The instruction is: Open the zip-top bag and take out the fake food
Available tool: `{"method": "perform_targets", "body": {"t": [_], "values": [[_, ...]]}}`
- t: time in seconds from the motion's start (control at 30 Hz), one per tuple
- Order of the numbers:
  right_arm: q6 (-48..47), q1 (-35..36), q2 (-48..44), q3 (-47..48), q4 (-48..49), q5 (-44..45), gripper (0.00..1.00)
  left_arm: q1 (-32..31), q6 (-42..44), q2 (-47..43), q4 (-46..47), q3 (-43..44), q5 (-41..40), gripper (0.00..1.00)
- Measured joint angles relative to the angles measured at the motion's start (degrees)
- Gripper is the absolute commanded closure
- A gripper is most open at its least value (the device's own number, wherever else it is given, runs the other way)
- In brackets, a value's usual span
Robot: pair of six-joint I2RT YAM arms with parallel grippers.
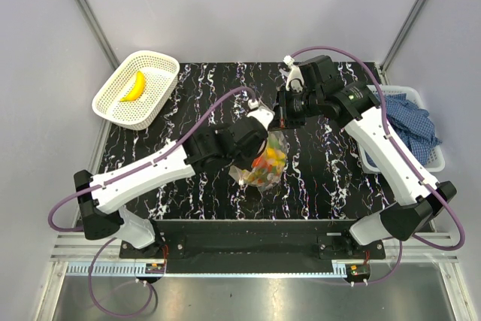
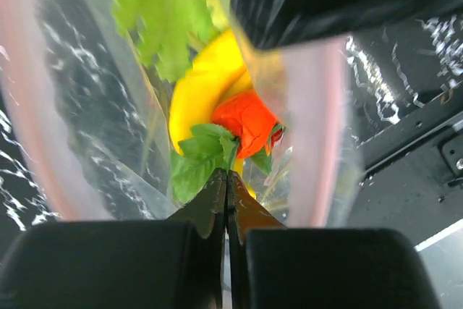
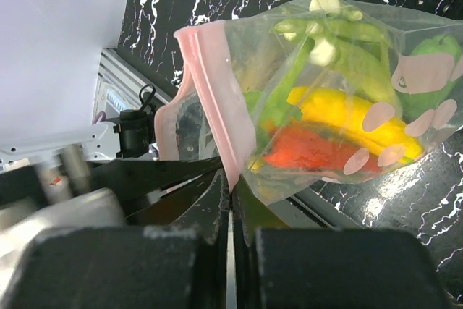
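The zip-top bag [image 1: 269,163] hangs over the middle of the black marbled table, held up by my right gripper alone. My right gripper [image 1: 282,127] [image 3: 233,182] is shut on the bag's pink zip strip [image 3: 217,92]. My left gripper [image 1: 267,134] [image 2: 227,177] is shut at the bag's mouth, with pink strip on either side [image 2: 325,128], seemingly pinching the green leaves of the red piece inside. Inside the bag [image 3: 340,85] lies fake food: a yellow piece [image 2: 199,85] [image 3: 347,113], a red piece [image 2: 246,117] [image 3: 311,150] and green leafy pieces [image 2: 195,161] [image 3: 325,41]. A yellow banana [image 1: 134,86] lies in the white mesh basket.
The white mesh basket [image 1: 161,62] stands at the back left, off the table's corner. A white bin [image 1: 436,157] with a blue checked cloth [image 1: 409,122] sits at the right edge. Grey walls close in the back and sides. A metal rail runs along the front.
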Motion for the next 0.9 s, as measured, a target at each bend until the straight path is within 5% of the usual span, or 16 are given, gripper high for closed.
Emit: {"method": "perform_targets", "body": {"t": [0.33,0.63,0.9], "values": [[-0.02,0.00,0.00,-0.44,0.17,0.07,1.00,0.00,6.40,0.87,0.22,16.00,-4.72,1.00],[-0.02,0.00,0.00,-1.07,0.22,0.22,1.00,-0.04,12.28,-3.50,2.58,16.61,-17.62,1.00],[-0.04,0.00,0.00,-1.51,0.17,0.24,1.00,5.70,20.92,-19.06,27.54,4.59,-27.45,1.00]]}}
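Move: The left gripper has the red pepper's leafy stem pinched inside the open bag, whose body hangs about 8 cm below, a couple of centimetres to the right and level with it forward. The white basket, where the pepper is to go, lies roughly 26 cm ahead, 38 cm left and 20 cm below; a banana lies in it at about the same place. From the right gripper, the basket is some 20 cm ahead, 41 cm left and 28 cm below. Raise the left gripper some 24 cm, first almost straight up out of the bag's mouth, keeping the leafy stem pinched; once about 12 cm up, add a swing of roughly 12 cm left, drifting forward to the basket's side while tipping the fingers up from steeply down to nearly level. Keep the right gripper's pinch on the bag rim, practically still. ##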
